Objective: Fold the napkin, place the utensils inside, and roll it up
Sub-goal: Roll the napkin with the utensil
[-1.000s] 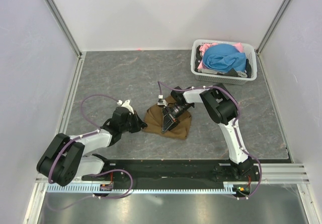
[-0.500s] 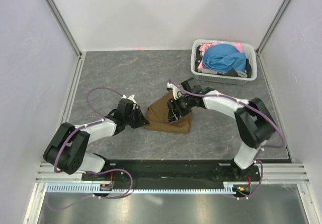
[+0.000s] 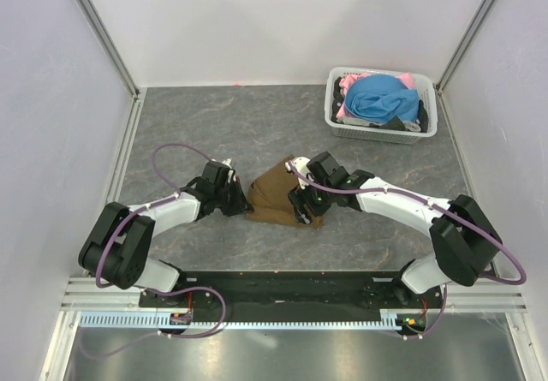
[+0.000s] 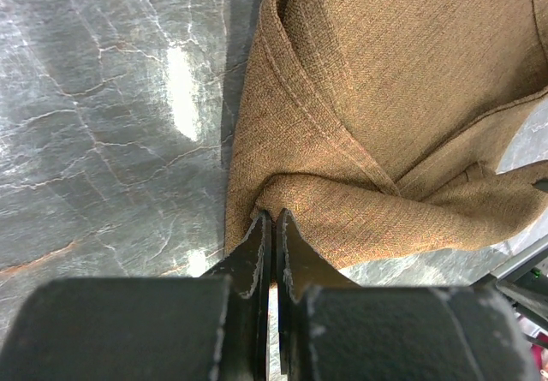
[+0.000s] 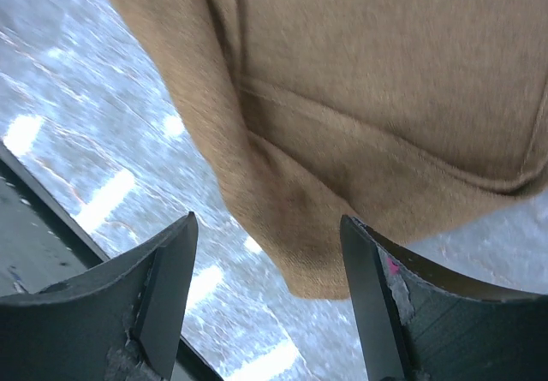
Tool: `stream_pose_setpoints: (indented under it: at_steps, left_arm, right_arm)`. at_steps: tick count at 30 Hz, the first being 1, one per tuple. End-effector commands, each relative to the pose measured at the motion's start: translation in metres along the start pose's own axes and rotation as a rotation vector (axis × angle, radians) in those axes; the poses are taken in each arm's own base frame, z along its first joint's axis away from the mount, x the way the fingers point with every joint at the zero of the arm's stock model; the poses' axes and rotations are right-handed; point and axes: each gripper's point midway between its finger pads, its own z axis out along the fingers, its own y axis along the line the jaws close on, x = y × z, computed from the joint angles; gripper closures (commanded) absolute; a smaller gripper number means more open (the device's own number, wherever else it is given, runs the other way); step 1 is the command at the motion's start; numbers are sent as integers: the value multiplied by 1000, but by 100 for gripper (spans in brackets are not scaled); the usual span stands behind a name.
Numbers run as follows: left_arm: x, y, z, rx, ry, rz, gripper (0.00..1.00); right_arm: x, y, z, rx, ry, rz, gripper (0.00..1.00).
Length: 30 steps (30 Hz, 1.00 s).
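The brown napkin lies folded and bunched on the grey table between the two arms. My left gripper is shut on the napkin's left corner; in the left wrist view the jaws pinch the cloth at a fold. My right gripper is open over the napkin's near right edge; in the right wrist view its fingers stand wide apart with the napkin's rounded edge between and beyond them. The fork is not in view.
A white basket with blue and pink clothes stands at the back right. White walls enclose the table on three sides. A black rail runs along the near edge.
My right arm has swung forward and down, its gripper moving from the napkin's middle to its near right edge. My left gripper shifted slightly towards the napkin. The napkin is more bunched.
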Motion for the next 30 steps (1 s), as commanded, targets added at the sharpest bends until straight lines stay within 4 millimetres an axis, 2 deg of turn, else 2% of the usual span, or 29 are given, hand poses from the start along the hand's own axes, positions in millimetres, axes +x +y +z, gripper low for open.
stream_pose_setpoints:
  at_steps: [1,10,19,20,24,26,30]
  left_arm:
    - [23,22,-3,-80,99,26,98]
    - [20,24,-4,-83,95,28,98]
    - [17,23,-4,-82,98,23,98]
    - [17,23,-4,-81,98,22,98]
    - [17,27,-4,-90,112,13,98]
    - [18,28,-3,-92,121,7,98]
    - [16,30,-3,-96,128,12,98]
  right_arm:
    - [8,-8,1,62,24,9,25]
    - [32,-15,10,117,99,7,25]
    - [50,-9,18,109,186,52,30]
    - [54,-8,18,108,205,60,31]
    - [68,-6,25,93,266,94,53]
    - [73,-1,26,64,292,102,59]
    - [79,3,31,18,336,108,61]
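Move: The right gripper is open above the napkin. The near right end of its rolled edge lies roughly 2 cm back, 2 cm to the right and 6 cm below. The edge's left end, still pinched by the left gripper, is some 13 cm left of the right gripper and 1 cm ahead; the far corner is about 13 cm ahead and 3 cm left. From the left gripper, the right end lies some 15 cm right and 3 cm back. Lower the open right gripper about 5 cm onto the near right end of the rolled edge, easing a couple of centimetres back and slightly right, and tilt the fingers some 10 degrees steeper. Only near the bottom, draw the fingers partly shut around the cloth so that it bunches between them. Keep the left gripper shut on the other end, practically in place. ##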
